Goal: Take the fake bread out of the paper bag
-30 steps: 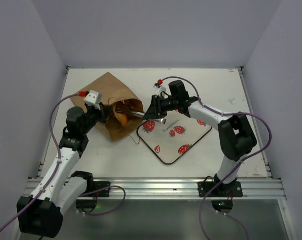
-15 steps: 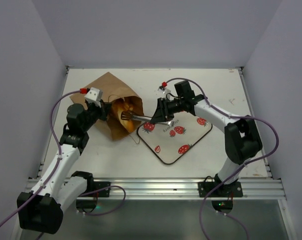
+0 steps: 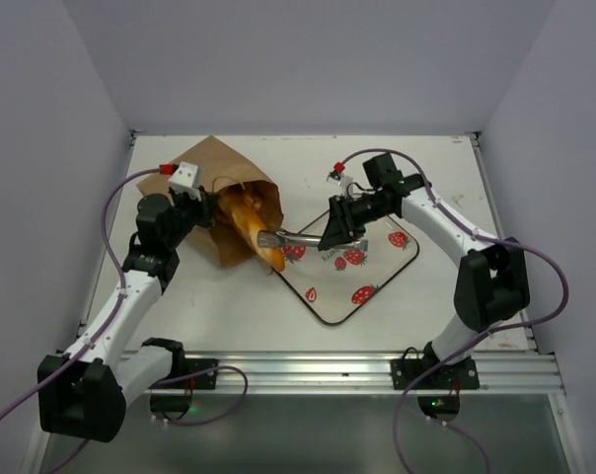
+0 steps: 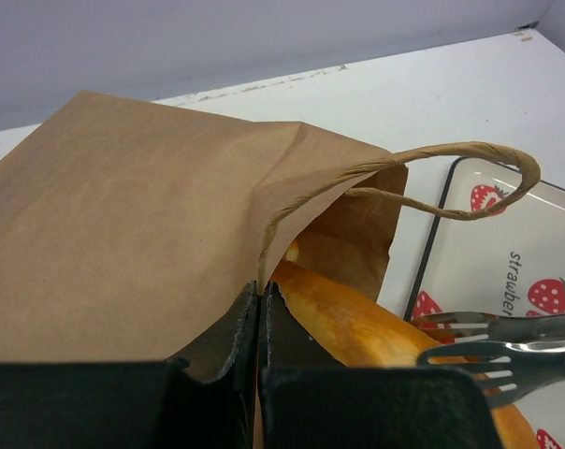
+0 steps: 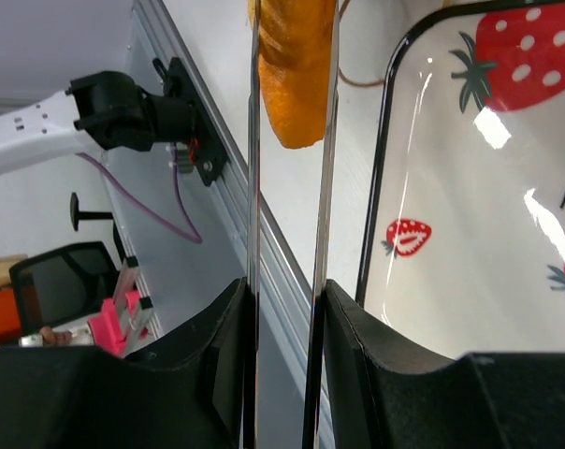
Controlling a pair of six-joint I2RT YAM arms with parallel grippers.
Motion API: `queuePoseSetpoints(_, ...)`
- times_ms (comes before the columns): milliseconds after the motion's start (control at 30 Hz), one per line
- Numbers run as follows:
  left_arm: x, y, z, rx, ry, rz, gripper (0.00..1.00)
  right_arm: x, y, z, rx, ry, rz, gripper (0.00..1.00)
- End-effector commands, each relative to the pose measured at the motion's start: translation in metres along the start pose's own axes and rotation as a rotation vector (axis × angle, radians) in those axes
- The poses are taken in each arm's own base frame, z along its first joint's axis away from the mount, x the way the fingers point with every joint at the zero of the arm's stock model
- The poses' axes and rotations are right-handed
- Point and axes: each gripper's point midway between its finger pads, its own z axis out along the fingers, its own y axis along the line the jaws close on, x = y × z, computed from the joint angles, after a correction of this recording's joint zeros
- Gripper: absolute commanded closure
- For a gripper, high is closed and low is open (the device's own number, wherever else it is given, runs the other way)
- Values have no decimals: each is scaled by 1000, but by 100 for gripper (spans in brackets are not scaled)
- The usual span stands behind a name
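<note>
The brown paper bag (image 3: 201, 176) lies on its side at the back left, mouth facing right. My left gripper (image 3: 205, 211) is shut on the bag's upper rim (image 4: 261, 281) and holds the mouth up. My right gripper (image 3: 339, 229) is shut on a pair of metal tongs (image 3: 296, 239), its fingers (image 5: 353, 346) pressing both arms together. The tongs (image 5: 325, 168) pinch a long golden piece of fake bread (image 3: 254, 232), which sticks halfway out of the bag toward the tray. The same piece of fake bread (image 4: 357, 323) shows in the left wrist view, and its tip (image 5: 296, 65) in the right wrist view. Deeper bag contents are hidden.
A white strawberry-printed tray (image 3: 377, 281) with a dark rim lies right of the bag, below the tongs. A twisted-paper bag handle (image 4: 470, 159) loops out over the tray's corner (image 4: 470, 243). The aluminium rail (image 3: 298, 370) with both arm bases runs along the near edge.
My right arm has drawn back to the right with the tongs, pulling the long bread partly out of the bag mouth. The left gripper has kept its hold on the bag rim.
</note>
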Motion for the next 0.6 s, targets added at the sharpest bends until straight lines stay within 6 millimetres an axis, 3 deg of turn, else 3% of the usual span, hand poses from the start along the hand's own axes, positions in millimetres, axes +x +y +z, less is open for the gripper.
queuePoseSetpoints(0,-47,5,6,-35,-130,40,100,6,22,-30,-59,15,-124,100)
queuePoseSetpoints(233,-48,10,10,-53,-128,47,100,26,8,-65,-23,57,-158,100)
queuePoseSetpoints(400,-45,12,9,-64,-124,48,100,35,-15,-95,31,59,-211,100)
queuePoseSetpoints(567,-45,18,12,-91,-118,59,100,60,-18,-111,39,119,-290,100)
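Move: The right hand holds metal tongs that already clamp the baguette. The tray's middle lies about 5 cm to that hand's right, level fore and aft, some 13 cm below. The baguette's middle is roughly 17 cm to its left, 4 cm farther out and 7 cm lower. The bag's mouth, around the baguette's rear part, is about 19 cm left and 5 cm ahead. From the left hand, shut on the bag's rim, the tray lies some 30 cm right and 7 cm back. Draw the right hand steadily to the right, about 11 cm, keeping its height, so the tongs drag the baguette out of the bag's mouth and across over the tray; let the wrist turn slightly, some 10 degrees, and keep the grip on the tongs unchanged. Keep the left fingers pinched on the bag's rim, easing it forward only a centimetre or so. ##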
